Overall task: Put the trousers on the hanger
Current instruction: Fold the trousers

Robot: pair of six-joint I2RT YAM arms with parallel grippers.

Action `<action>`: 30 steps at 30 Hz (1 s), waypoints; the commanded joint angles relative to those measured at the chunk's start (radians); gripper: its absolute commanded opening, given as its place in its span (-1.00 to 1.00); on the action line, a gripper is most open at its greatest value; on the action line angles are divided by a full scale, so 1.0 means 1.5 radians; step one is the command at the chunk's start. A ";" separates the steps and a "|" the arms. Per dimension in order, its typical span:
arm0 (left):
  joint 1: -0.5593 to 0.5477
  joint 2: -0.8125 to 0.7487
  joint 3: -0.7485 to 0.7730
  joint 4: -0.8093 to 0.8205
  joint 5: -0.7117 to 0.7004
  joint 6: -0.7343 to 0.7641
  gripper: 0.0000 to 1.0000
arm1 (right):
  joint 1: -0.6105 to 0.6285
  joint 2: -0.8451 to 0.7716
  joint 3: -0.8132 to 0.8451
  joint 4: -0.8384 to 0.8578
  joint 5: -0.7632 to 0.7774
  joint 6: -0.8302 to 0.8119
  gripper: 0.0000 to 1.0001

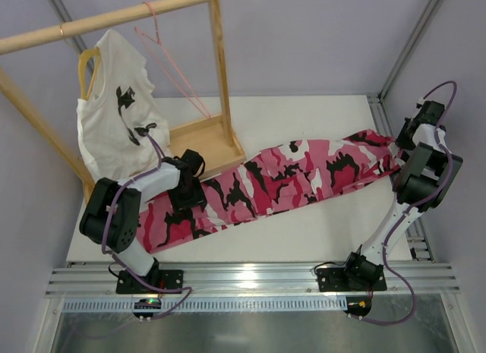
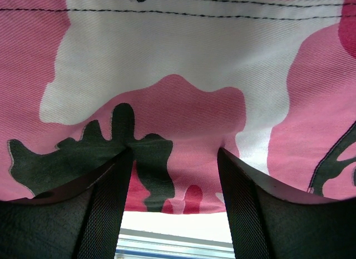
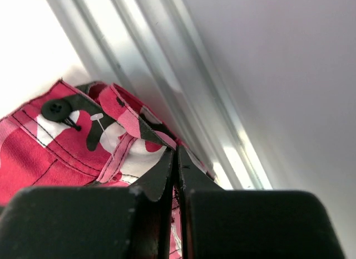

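Observation:
The trousers (image 1: 288,174), in pink, white and black camouflage, lie flat across the table from lower left to upper right. The hanger (image 1: 175,68), thin pale-pink wire, dangles from the wooden rail at the back left. My left gripper (image 1: 186,193) is down on the leg end. In the left wrist view it (image 2: 174,153) stands open, both fingertips touching the cloth (image 2: 183,58) close to its near hem. My right gripper (image 1: 398,146) is at the waist end by the table's right edge. The right wrist view shows it (image 3: 178,153) shut on the waistband edge (image 3: 128,122), beside a black button (image 3: 55,108).
A wooden clothes rack (image 1: 114,17) with a tray base (image 1: 205,140) stands at the back left, holding a white T-shirt (image 1: 114,118) on a yellow hanger (image 1: 87,64). An aluminium rail (image 3: 183,103) runs along the table's right edge next to the waistband. More rails (image 1: 250,281) cross the front.

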 commanded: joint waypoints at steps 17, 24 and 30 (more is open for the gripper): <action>0.004 0.035 -0.054 -0.025 -0.069 0.006 0.29 | 0.001 -0.025 0.097 0.017 0.162 0.067 -0.35; 0.001 -0.017 0.025 -0.056 -0.044 0.010 0.29 | 0.048 -0.150 0.036 -0.085 0.083 0.129 -0.28; -0.018 -0.057 0.080 -0.064 -0.036 0.009 0.30 | 0.079 -0.284 -0.225 0.009 -0.095 0.235 -0.28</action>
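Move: Between the right fingers, shut and tilted forward, is the waistband corner of the trousers, right at the hand point, over the metal rail that lies some 5 cm below. The black button lies about 4 cm left and 3 cm ahead of that hand. Spread-open left fingertips rest on the trouser leg directly under them, its near edge about 5 cm back and the rack base some 16 cm ahead and 2 cm left; from this hand, the waistband corner is roughly 22 cm ahead and 66 cm right. Drawing the pinched waistband corner outward first, the right hand eases about 2.5 cm right and a little forward, then parts its fingers to let go. It then climbs faster, some 9 cm, while swinging about 10 cm left and a little back, over the waist of the trousers. The left hand stays on the leg, then lifts about 2 cm off it, fingers still open. ##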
